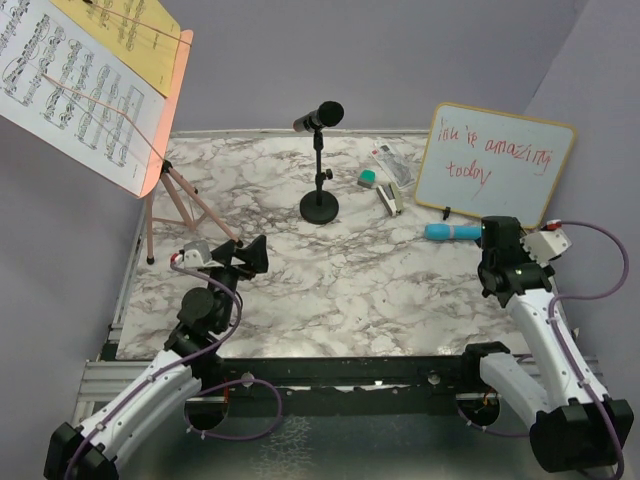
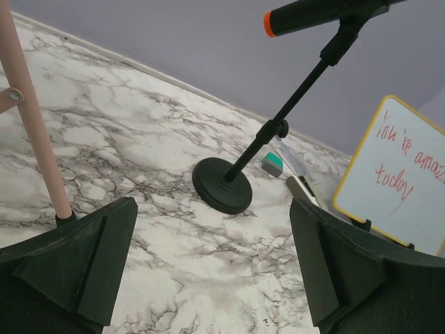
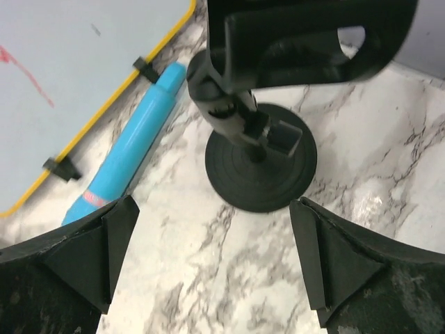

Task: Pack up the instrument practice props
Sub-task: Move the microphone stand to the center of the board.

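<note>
The pink music rack [image 1: 160, 140] stands on tripod legs at the back left and holds sheet-music pages [image 1: 75, 75]. One pink leg [image 2: 35, 125] shows in the left wrist view. The black microphone [image 1: 318, 116] sits in its round-based pole [image 1: 319, 207], also seen in the left wrist view [image 2: 222, 184]. The blue microphone [image 1: 452, 232] lies on the table by the whiteboard. A second pole [image 3: 261, 167] with an empty clip stands just ahead of my right gripper [image 3: 212, 257], which is open. My left gripper [image 2: 212, 264] is open and empty near the tripod.
A yellow-framed whiteboard [image 1: 493, 163] with red writing stands at the back right. A green eraser [image 1: 367, 179] and a small stapler [image 1: 390, 200] lie between it and the black microphone's pole. The table top [image 1: 330, 290] is marbled.
</note>
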`<state>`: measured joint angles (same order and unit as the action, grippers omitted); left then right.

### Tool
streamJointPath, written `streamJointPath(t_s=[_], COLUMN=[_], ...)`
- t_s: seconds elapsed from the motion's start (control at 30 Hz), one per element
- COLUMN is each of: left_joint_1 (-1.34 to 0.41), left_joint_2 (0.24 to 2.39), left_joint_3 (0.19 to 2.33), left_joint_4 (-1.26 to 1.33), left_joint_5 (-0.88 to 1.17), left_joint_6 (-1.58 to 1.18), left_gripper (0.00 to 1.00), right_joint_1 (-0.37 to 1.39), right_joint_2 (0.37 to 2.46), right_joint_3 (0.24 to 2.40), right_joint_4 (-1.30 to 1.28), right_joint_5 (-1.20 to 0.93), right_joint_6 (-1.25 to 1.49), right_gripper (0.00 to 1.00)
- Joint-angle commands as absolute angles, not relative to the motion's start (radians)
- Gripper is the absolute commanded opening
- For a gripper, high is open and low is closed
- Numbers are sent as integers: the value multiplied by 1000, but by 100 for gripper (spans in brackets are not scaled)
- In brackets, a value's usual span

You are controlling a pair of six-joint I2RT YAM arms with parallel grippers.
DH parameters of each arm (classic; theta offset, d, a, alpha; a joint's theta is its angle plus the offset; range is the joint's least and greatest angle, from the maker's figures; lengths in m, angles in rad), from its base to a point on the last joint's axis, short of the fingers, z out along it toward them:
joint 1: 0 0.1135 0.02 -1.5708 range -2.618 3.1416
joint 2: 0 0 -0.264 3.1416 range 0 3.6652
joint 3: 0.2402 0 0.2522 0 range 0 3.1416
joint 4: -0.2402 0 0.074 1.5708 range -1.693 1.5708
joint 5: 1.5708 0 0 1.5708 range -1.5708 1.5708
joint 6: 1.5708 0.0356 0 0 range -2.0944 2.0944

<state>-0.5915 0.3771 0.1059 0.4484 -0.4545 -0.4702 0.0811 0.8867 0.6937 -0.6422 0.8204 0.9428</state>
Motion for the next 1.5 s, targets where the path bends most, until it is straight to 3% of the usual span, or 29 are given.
streamJointPath(t_s=[0.0, 0.33, 0.53, 0.77, 1.33, 1.47], left_joint_1=[-595, -591, -562, -525, -390, -381], left_joint_2=[506, 920, 1193, 1423, 1797, 1856], left_joint_3=[137, 395, 636, 859, 1148, 1203], left_joint_4=[547, 603, 620, 643, 731, 736], left_joint_5=[-452, -361, -140, -7, 353, 429], left_joint_6=[-499, -419, -363, -291, -129, -112], left_gripper=[99, 99, 99, 97, 78, 70], right_joint_1=[78, 78, 79, 81, 181, 182], right_joint_2=[795, 486, 448, 398, 319, 316], right_joint_3=[735, 690, 644, 573, 525, 517], right_joint_4=[-800, -567, -382, -230, -228, -226], right_joint_5=[639, 135, -219, -480, -509, -502], right_joint_6=[889, 490, 336, 325, 310, 308], right_gripper=[99, 100, 100, 99, 99, 99])
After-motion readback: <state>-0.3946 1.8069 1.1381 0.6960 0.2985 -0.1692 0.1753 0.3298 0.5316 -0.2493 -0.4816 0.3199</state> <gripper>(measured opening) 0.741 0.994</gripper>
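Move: The microphone stand lies about 24 cm ahead of the left gripper and 17 cm to its right, its middle some 6 cm below the gripper. From the stand, the green eraser is about 7 cm farther out and 11 cm right, and the stapler 3 cm farther out and 17 cm right. The tripod's near foot stands 15 cm ahead of the left gripper and 3 cm left. From the right gripper, the microphone stand is roughly 26 cm ahead and 41 cm left, its middle about level. Bring the left gripper some 23 cm forward and 17 cm right to the upper pole of the microphone stand, dipping briefly, then arching up and sinking slightly; turn it about 30 degrees clockwise, roll its left side up, and start closing around the pole. Meanwhile swing the open right gripper about 22 cm left and 10 cm up, away from the empty stand, turning nearly 90 degrees counter-clockwise. ##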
